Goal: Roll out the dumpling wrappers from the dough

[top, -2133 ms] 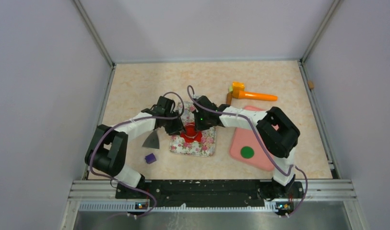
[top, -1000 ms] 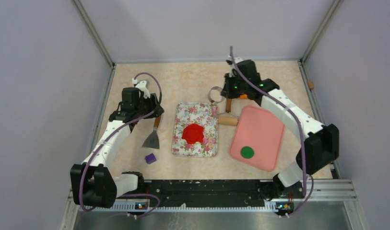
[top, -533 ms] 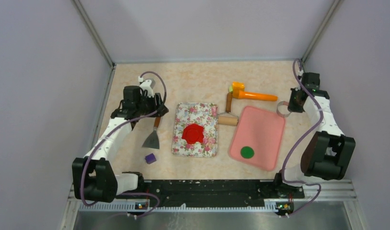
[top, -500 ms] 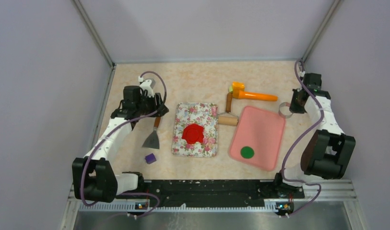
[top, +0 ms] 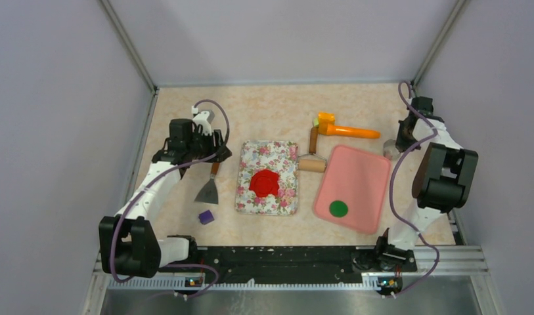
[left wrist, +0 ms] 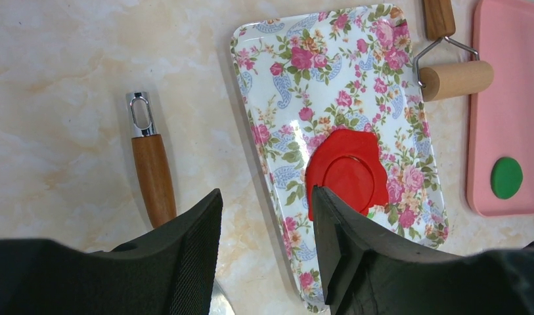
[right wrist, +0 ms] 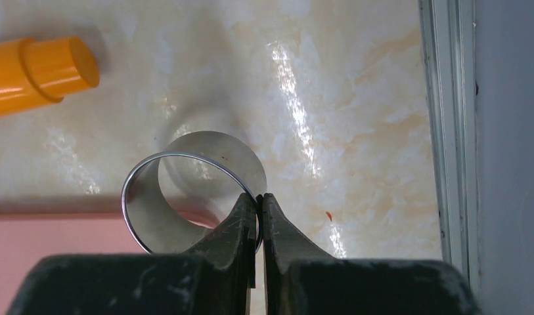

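The red dough (top: 265,182) lies flattened on a floral tray (top: 267,154). A round dumpling wrapper (left wrist: 346,182) is cut into its middle, with a ragged rim around it. My left gripper (left wrist: 266,193) hovers open and empty over the table between the scraper handle (left wrist: 152,177) and the tray's left edge. At the far right, my right gripper (right wrist: 259,197) is shut on the wall of a metal ring cutter (right wrist: 146,223). The ring (top: 390,151) is low over the table, beside the pink board's (top: 356,177) top right corner.
A green flat disc (top: 338,209) lies on the pink board. A wooden rolling pin (top: 311,163) lies between the tray and the board, and an orange-handled tool (top: 346,130) lies behind the board. A metal scraper (top: 207,190) and a small purple cube (top: 205,216) lie left of the tray. The enclosure rail (right wrist: 448,131) runs close on the right.
My right arm has carried the ring cutter from the tray to the far right, then folded down and lowered it by the board's corner. My left arm withdrew left and has held still since.
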Controlling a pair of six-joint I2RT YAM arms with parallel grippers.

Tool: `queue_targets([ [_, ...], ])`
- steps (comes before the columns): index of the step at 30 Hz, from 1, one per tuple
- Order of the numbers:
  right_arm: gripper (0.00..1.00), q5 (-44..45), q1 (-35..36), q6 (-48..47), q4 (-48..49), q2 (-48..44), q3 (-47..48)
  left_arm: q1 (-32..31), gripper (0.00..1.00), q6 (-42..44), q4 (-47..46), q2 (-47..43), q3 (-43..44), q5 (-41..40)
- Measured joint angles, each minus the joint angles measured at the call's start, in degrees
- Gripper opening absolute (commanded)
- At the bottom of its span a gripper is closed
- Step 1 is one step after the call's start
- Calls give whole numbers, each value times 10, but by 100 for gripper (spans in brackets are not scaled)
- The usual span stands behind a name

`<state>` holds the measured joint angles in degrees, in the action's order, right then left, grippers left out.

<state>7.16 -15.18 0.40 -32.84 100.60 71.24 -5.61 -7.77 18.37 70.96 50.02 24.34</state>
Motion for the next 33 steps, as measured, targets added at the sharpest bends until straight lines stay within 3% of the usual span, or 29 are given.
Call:
queue_targets([
  [5,0,0,0,-10,17,47,33,0,56,23,20,0,1,1],
  [13,44,-15,0,-23,17,73,43,0,57,40,31,9,22,9],
  [19,59,-45,-5,-24,-25,57,81,0,56,54,31,9,28,33],
  [24,75,-141,-8,-56,-50,-45,85,-6,57,108,39,9,28,81],
  [28,76,-228,10,-71,8,-191,24,-29,56,140,65,7,28,110],
  [31,74,-251,92,-89,49,-289,-47,-47,56,134,73,7,20,111],
  [33,74,-251,191,-106,73,-316,-87,-54,57,116,70,7,5,108],
])
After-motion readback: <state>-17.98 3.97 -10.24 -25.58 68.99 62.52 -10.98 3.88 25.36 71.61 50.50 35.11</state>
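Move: The right hand holds the metal ring cutter by its rim. The bare spot for it lies about 2 cm ahead, 4 cm left and 5 cm below. From this hand the orange rod is some 7 cm ahead, 17 cm left, the pink tray 13 cm back, 16 cm left, and the wooden roller 31 cm left, 1 cm back. From the left hand the red dough lies 9 cm back, 12 cm right, 14 cm below; the scraper 7 cm back, 7 cm left. Ease the right gripper forward and down, a bit over 2 cm each, to set the ring cutter on the table, and open wide to let go of its rim. Then lift clear and swing about 20 cm left towards the roller, tipping the fingers up and turning counter-clockwise. Meanwhile draw the half-open left gripper back and right, about 6 cm, towards the dough, turning some 20 degrees clockwise. ##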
